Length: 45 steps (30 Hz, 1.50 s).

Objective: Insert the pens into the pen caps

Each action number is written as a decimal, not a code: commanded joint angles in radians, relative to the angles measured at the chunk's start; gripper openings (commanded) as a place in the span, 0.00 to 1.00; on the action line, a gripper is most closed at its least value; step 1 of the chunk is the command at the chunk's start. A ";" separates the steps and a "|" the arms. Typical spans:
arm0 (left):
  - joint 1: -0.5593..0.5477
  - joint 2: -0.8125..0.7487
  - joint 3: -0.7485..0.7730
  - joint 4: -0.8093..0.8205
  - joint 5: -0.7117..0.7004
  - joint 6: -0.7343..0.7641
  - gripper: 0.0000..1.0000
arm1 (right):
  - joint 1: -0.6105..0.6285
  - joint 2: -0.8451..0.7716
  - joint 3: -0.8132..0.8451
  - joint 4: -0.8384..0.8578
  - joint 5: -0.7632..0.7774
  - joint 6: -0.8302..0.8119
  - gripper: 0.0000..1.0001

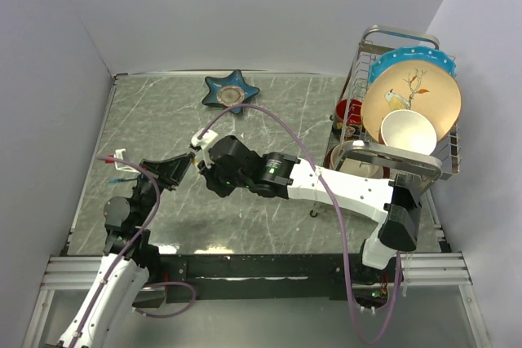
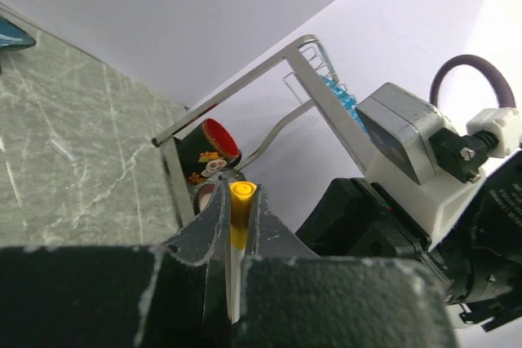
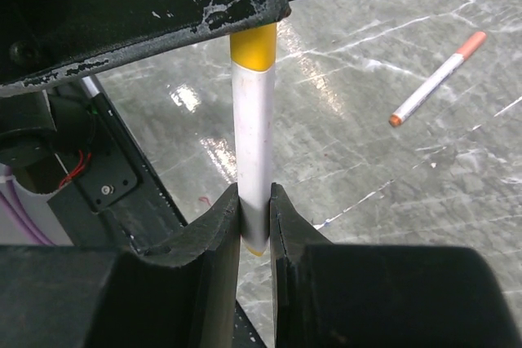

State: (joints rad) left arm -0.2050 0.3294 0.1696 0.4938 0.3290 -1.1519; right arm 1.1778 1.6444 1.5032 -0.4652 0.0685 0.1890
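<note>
My left gripper point(image 2: 239, 197) is shut on the yellow cap point(image 2: 241, 201), which sits on the end of a white pen point(image 2: 235, 279). My right gripper point(image 3: 254, 201) is shut on the other end of that same pen point(image 3: 251, 136). In the right wrist view the yellow cap point(image 3: 253, 46) meets the left gripper's fingers point(image 3: 163, 6). In the top view the two grippers meet above the table's left middle, left point(image 1: 181, 167) and right point(image 1: 198, 160). A second white pen point(image 3: 432, 83) lies on the table with the red-orange cap point(image 3: 471, 42) on its end.
A dish rack point(image 1: 444, 165) with plates, a bowl and cups stands at the right edge. A blue star-shaped dish point(image 1: 231, 91) sits at the back. Purple cables point(image 1: 285, 132) loop over both arms. The left wall point(image 1: 49, 120) is close to the left arm.
</note>
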 commanded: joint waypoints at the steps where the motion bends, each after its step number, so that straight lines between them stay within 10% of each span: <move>1: -0.093 0.057 -0.013 -0.354 0.407 0.072 0.01 | -0.058 -0.058 0.144 0.726 0.175 -0.025 0.00; 17: -0.093 0.198 0.188 -0.446 0.260 0.118 0.01 | -0.061 -0.158 -0.024 0.646 0.166 -0.002 0.15; 26: -0.093 0.335 0.307 -0.466 0.216 0.155 0.01 | -0.063 -0.219 -0.121 0.619 0.169 0.017 0.00; 35: -0.091 0.353 0.370 -0.543 0.134 0.201 0.01 | -0.061 -0.222 -0.109 0.533 0.169 0.064 0.38; 45: -0.089 0.450 0.499 -0.652 -0.070 0.290 0.01 | -0.061 -0.258 -0.165 0.382 0.139 0.201 0.48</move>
State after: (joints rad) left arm -0.2928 0.7532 0.5838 -0.1215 0.3412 -0.9215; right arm 1.1202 1.4425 1.3476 -0.0845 0.2089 0.3275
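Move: The yellow cap is already between the left fingers, right at the left hand's own point, with the white pen in it. From the right hand, which still grips that pen, the cap sits about 3 cm ahead, 3 cm left and 5 cm higher. Below on the table, the orange-capped pen lies roughly 9 cm ahead of the left hand, 5 cm to its right and 18 cm down. Keep the cap pinched in the left fingers and the pen in the right, and carry the joined pair about 3 cm forward, 2.5 cm up and a little right. Then open the right fingers about halfway to let go of the pen and lift the right hand some 8 cm clear, while the left hand sinks about 8 cm, tipping and rolling as it takes the pen away. ##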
